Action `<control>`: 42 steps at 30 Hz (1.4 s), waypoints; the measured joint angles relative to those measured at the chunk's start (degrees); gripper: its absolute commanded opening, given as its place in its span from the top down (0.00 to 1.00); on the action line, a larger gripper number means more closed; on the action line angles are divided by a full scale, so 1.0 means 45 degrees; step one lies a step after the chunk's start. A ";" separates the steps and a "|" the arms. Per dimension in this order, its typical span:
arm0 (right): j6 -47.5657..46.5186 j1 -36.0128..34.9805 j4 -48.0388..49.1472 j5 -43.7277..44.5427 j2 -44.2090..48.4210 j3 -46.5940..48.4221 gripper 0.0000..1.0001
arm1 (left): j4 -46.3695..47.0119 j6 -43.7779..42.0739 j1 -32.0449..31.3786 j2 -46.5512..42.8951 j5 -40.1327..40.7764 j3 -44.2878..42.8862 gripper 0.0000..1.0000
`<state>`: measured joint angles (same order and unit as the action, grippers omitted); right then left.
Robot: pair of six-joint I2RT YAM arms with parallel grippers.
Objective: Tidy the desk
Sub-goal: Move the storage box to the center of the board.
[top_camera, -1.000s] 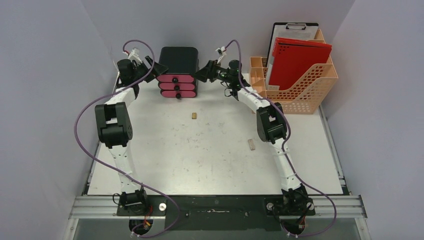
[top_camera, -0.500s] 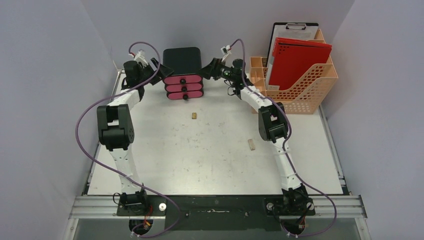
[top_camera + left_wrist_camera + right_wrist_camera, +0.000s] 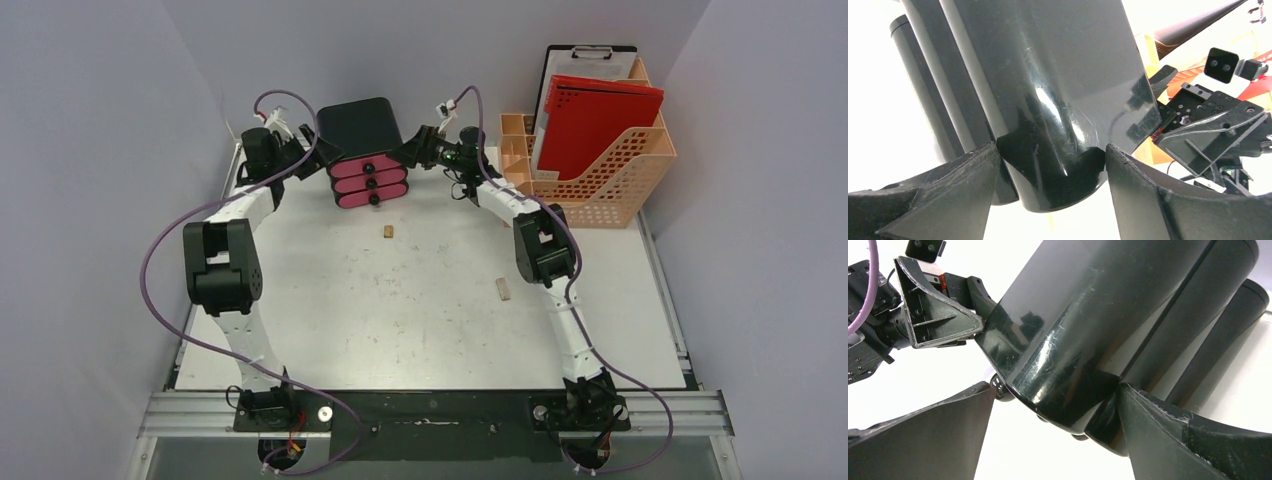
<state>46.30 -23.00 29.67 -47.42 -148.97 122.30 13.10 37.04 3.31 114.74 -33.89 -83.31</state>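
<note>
The white, speckled desk [image 3: 420,310] carries a black drawer box [image 3: 360,125] with pink drawers at its back middle, turned askew. My left gripper [image 3: 312,148] is at the box's left side. In the left wrist view both of its fingers press a rounded black corner of the drawer box [image 3: 1048,90], but the left gripper [image 3: 1052,147] is still well open around it. My right gripper [image 3: 408,150] is at the box's right side. In the right wrist view the right gripper [image 3: 1055,387] stands wide around a lower corner of the box [image 3: 1088,340]: one finger touches it, the other shows a gap.
An orange perforated file rack [image 3: 610,185] stands at the back right, holding a red folder [image 3: 595,115] and a clipboard [image 3: 585,55]. Two small wooden blocks lie on the desk, one [image 3: 387,231] in front of the box and one [image 3: 504,289] further right. Grey walls close in on both sides.
The drawer box has shifted slightly right and turned askew between the two grippers. The left gripper has narrowed onto its corner. Both arms moved a little with the box.
</note>
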 measured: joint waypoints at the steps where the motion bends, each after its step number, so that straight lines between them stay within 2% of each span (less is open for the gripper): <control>1: 0.0049 -0.0092 0.0068 -0.0015 0.0131 -0.0223 0.05 | -0.0053 -0.0141 0.0063 -0.0165 0.0010 0.0155 0.25; 16: -0.0010 -0.2001 -0.0165 -0.0622 0.1229 -0.1758 0.07 | -0.0529 -0.1676 0.1851 -0.2055 0.0549 0.2108 0.21; 19: -0.0704 -0.2064 -0.0923 -0.0636 0.1409 -0.1724 0.08 | -0.0525 -0.1768 0.1899 -0.2239 0.0573 0.2322 0.15; 22: -0.1812 -0.2064 -0.2283 -0.0573 0.1622 -0.1617 0.09 | -0.0525 -0.1807 0.1928 -0.2283 0.0549 0.2380 0.03; 27: -0.3133 -0.1817 -0.4070 -0.0423 0.2025 -0.1637 0.10 | -0.0345 -0.1535 0.2249 -0.2710 0.0423 0.2837 0.04; 31: -0.3599 -0.1253 -0.4595 -0.0471 0.2739 -0.2045 0.10 | 0.0903 -0.0894 0.2827 -0.3978 0.0049 0.4444 0.04; 37: -0.3808 -0.0102 -0.4561 -0.0617 0.4430 -0.3759 0.10 | 0.4138 0.0670 0.3089 -0.6319 -0.0447 0.8471 0.04; 42: -0.3818 0.0510 -0.4235 -0.0651 0.5775 -0.5508 0.10 | 0.5144 0.1821 0.2832 -0.6470 -0.0520 1.0788 0.00</control>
<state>29.12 -20.71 10.61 -50.35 -122.98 97.51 36.25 45.23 16.05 85.62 -36.23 -34.76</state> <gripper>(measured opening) 0.900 0.973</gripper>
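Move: The storage box stands between the hands, already touched from both sides; its middle is about 8 cm to the left hand's right, 4 cm ahead and 7 cm below. From the right hand, the storage box is roughly 10 cm left, 4 cm ahead and 7 cm below. The small tan block lies on the board some 12 cm back and 5 cm left of the right hand, and the orange rack some 38 cm right, level with it. The right fingers, still against the storage box's right side, push it left and back towards the base, about 10 cm back and 7 cm left, while the left fingers go along on its left side. Then the left hand opens wider and withdraws back past the box's front, dipping at the end; the right hand pulls off to the right some 13 cm, fingertips tipping down, and rises slightly. ##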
